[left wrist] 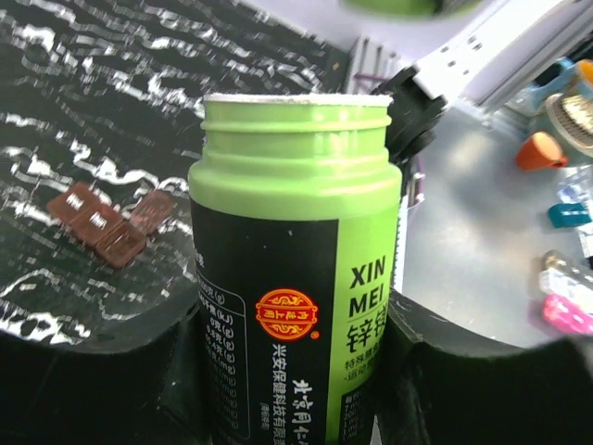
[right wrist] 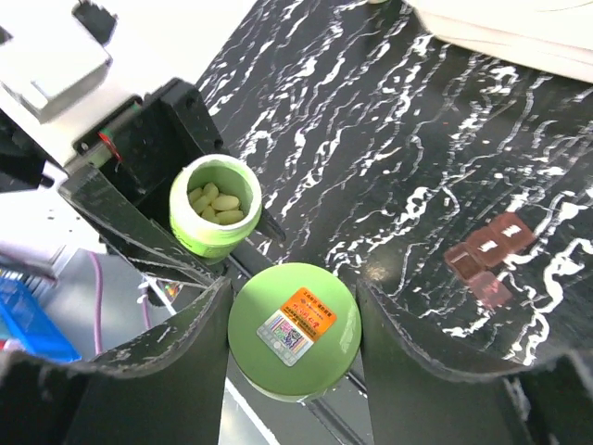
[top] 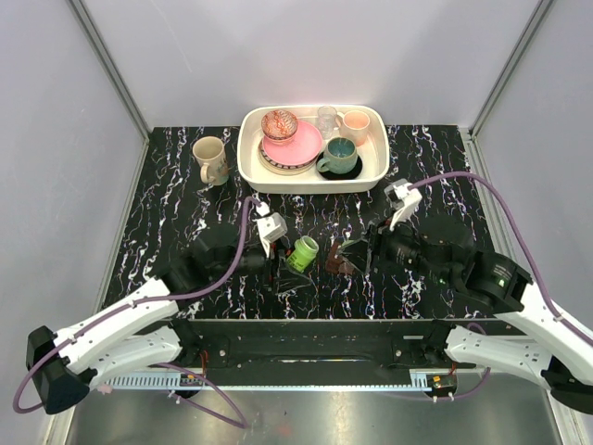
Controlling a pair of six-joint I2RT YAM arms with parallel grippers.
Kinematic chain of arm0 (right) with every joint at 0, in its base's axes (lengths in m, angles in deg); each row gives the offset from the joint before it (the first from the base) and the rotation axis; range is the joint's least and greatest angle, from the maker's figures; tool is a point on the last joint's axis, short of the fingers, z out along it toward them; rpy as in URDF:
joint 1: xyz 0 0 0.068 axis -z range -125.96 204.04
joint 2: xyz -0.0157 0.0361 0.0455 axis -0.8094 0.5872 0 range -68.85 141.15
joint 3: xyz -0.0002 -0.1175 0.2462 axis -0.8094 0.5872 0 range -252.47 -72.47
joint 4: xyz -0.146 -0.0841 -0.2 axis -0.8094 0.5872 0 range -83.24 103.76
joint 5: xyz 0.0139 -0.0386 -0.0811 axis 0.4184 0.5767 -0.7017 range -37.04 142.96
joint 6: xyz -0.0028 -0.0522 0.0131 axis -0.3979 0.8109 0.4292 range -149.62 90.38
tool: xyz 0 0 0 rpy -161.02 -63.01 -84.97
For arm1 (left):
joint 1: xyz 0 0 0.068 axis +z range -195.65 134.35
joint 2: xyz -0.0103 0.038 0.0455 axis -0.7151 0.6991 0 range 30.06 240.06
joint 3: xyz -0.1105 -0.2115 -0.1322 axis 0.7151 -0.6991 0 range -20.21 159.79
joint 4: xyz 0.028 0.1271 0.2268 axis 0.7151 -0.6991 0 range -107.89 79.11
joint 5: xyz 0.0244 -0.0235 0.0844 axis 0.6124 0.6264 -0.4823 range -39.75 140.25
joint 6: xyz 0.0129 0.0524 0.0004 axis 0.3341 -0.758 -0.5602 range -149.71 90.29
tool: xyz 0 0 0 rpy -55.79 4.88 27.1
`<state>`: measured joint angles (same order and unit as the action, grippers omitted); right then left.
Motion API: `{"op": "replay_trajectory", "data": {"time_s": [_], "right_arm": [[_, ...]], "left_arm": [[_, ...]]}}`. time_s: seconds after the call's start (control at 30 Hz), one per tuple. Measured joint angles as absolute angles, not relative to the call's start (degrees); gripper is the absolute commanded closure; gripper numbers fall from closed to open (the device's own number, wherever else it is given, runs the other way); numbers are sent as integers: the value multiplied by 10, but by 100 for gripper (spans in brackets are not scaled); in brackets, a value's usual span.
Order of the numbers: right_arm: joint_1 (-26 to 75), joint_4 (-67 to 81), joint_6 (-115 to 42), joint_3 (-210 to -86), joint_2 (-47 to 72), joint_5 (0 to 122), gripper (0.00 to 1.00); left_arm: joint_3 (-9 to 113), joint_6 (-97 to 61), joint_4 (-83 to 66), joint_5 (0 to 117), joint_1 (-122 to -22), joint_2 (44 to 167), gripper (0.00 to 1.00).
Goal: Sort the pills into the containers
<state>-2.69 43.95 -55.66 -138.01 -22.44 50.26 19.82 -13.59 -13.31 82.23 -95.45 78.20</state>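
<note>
A green pill bottle [left wrist: 295, 232] with a black label stands between the fingers of my left gripper [left wrist: 296, 371], which is shut on it. Its cap is off, and pale yellow pills [right wrist: 214, 203] show inside its mouth [right wrist: 215, 209]. In the top view the bottle [top: 302, 252] is tilted at the table's near middle. My right gripper [right wrist: 295, 320] is shut on the round green lid [right wrist: 294, 329], just right of the bottle. The containers, a small dark-brown case [right wrist: 485, 257] with little compartments, lie flat on the table [top: 334, 263] below the right gripper's tips and beside the bottle [left wrist: 107, 228].
A white tray [top: 248, 162] of crockery stands at the back middle, with a beige mug [top: 211, 159] to its left. Both arms meet near the front edge of the black marbled table [top: 435, 176]. Beyond that edge is a metal rail.
</note>
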Motion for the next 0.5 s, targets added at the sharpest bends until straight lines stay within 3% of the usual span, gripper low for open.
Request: {"op": "replay_trajectory", "data": {"time_s": [0.5], "right_arm": [[-27,505,-595,-1380,-262,325,100]], "left_arm": [[175,-194,-160,750,-956,900,100]]}}
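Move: The left hand holds the open green pill bottle. The brown pill box lies about 10 cm ahead of that hand, 11 cm to its right and some 24 cm below. The right hand, with the bottle's green lid, is roughly 14 cm to the left hand's right, 2 cm farther out and 7 cm higher. From the right hand the pill box is about 9 cm ahead, 2 cm left and 31 cm down, while the bottle is some 13 cm left, 1 cm back and 6 cm lower. Still gripping the open bottle, the left hand sinks about 9 cm and eases some 3 cm forward, coming down towards the pill box's level while its right-pointing fingers tip about 15 degrees further downward. The right hand keeps its pinch on the lid and draws it away from the bottle, about 5 cm to the right and a little forward, swinging nearly 20 degrees clockwise and slowing towards the end. ##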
